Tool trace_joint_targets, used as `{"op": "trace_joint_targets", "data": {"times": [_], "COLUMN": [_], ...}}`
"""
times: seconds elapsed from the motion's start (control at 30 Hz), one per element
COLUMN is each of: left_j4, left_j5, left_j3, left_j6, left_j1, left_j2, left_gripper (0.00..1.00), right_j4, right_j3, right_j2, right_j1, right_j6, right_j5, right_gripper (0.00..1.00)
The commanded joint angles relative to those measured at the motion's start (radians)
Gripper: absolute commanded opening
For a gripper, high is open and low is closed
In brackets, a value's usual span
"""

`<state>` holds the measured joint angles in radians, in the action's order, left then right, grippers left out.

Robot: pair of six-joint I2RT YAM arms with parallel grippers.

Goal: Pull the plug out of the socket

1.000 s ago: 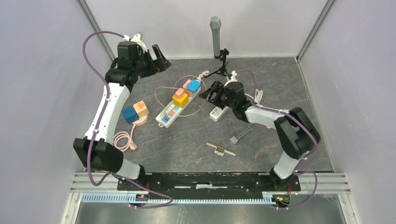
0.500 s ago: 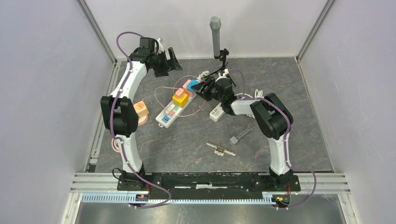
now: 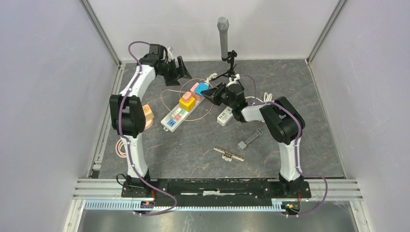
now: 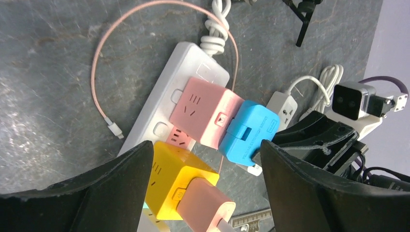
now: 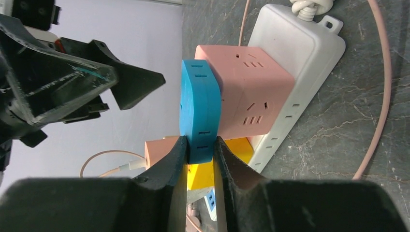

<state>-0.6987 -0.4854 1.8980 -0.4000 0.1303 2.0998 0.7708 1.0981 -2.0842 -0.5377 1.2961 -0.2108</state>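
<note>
A blue plug (image 5: 199, 104) sits in the side of a pink cube socket (image 5: 249, 96), which is plugged into the white power strip (image 5: 300, 48). My right gripper (image 5: 199, 145) is shut on the blue plug's lower end, with a pad pressed on each flat face. From above, the blue plug (image 3: 202, 87) lies at the strip's far end, the right gripper (image 3: 209, 93) at its right side. My left gripper (image 4: 205, 147) hangs open above the strip (image 4: 193, 63), its fingers on either side of the yellow cube (image 4: 176, 179) and touching nothing.
A microphone (image 3: 223, 36) on a small tripod stands behind the strip. A white adapter (image 3: 224, 116), a grey part (image 3: 249, 140) and a toothed bar (image 3: 229, 153) lie to the right and front. A pink cable coil (image 3: 126, 145) and an orange cube (image 3: 147, 115) sit at the left.
The right jaws have shut onto the blue plug. The left arm has swung in from the left so its gripper is over the strip's far end, with its jaws slightly narrower.
</note>
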Motion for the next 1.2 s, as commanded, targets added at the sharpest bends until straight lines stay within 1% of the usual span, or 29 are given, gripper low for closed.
{"op": "trace_joint_targets", "data": {"times": [0.0,0.07,0.17,0.27,0.4,0.5,0.6,0.67,0.77,0.8,0.83,0.9,0.93,1.0,1.07,1.13,1.17], "left_j4": [0.047,0.066,0.115,0.184,0.279,0.344,0.355,0.360,0.364,0.364,0.364,0.364,0.364,0.362,0.344,0.319,0.312], "left_j5": [-0.077,-0.100,-0.148,-0.183,-0.232,-0.249,-0.236,-0.235,-0.227,-0.225,-0.221,-0.201,-0.187,-0.154,-0.122,-0.096,-0.084], "left_j3": [-0.055,-0.089,-0.158,-0.253,-0.369,-0.416,-0.417,-0.406,-0.394,-0.395,-0.397,-0.410,-0.417,-0.433,-0.437,-0.439,-0.445], "left_j6": [-0.076,-0.101,-0.144,-0.198,-0.268,-0.293,-0.290,-0.284,-0.274,-0.268,-0.261,-0.249,-0.245,-0.237,-0.223,-0.210,-0.205], "left_j1": [-0.006,-0.005,-0.004,-0.003,0.005,0.015,0.015,0.015,0.016,0.018,0.021,0.024,0.025,0.025,0.025,0.028,0.029], "left_j2": [-0.004,-0.010,-0.028,-0.053,-0.088,-0.115,-0.117,-0.106,-0.077,-0.069,-0.064,-0.060,-0.060,-0.061,-0.060,-0.063,-0.066], "left_gripper": [0.87,0.87,0.86,0.85,0.84,0.83,0.83,0.83,0.80,0.78,0.77,0.72,0.70,0.67,0.63,0.61,0.60], "right_j4": [-0.010,-0.065,-0.217,-0.266,-0.382,-0.397,-0.325,-0.285,-0.225,-0.201,-0.175,-0.132,-0.093,0.037,0.085,0.105,0.104], "right_j3": [-0.025,-0.024,-0.005,-0.009,0.025,0.030,0.051,0.073,0.069,0.062,0.052,0.037,0.031,0.010,-0.002,-0.006,-0.009], "right_j2": [0.055,0.070,0.089,0.104,0.126,0.145,0.127,0.105,0.082,0.078,0.074,0.067,0.059,0.041,0.028,0.020,0.020], "right_j1": [0.020,0.028,0.042,0.047,0.049,0.048,0.050,0.051,0.053,0.053,0.053,0.053,0.053,0.053,0.056,0.060,0.060], "right_j6": [0.001,0.006,0.005,0.010,-0.049,-0.091,-0.096,-0.107,-0.094,-0.087,-0.082,-0.073,-0.071,-0.057,-0.038,-0.024,-0.019], "right_j5": [-0.061,-0.086,-0.131,-0.169,-0.199,-0.197,-0.209,-0.214,-0.204,-0.198,-0.191,-0.177,-0.177,-0.187,-0.194,-0.209,-0.215], "right_gripper": [0.00,0.00,0.00,0.00,0.00,0.00,0.00,0.05,0.26,0.35,0.42,0.54,0.58,0.62,0.62,0.57,0.52]}}
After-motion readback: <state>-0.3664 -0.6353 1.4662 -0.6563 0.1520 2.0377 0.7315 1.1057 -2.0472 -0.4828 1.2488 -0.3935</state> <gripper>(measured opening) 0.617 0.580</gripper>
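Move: The pink plug sits about 4 cm back, 4 cm right and 9 cm below the left gripper. The blue plug is about 3 cm farther right than the pink one, and the yellow plug some 8 cm back from this gripper, straight below in the left-right sense, about 10 cm down. The right gripper already pinches the blue plug, centred about 1 cm ahead and 1 cm left of it; pink lies some 5 cm left and 1 cm ahead, about 1 cm lower. Bring the left gripper down about 7 cm, back some 5 cm and to the right, beside the pink plug, tipping and rolling it some 15 degrees, then start closing its fingers partway. Meanwhile draw the right gripper back and right about 3 cm with its grip kept on the blue plug, ease part way forward and left again, then open the fingers to free the blue plug, rising slightly. ##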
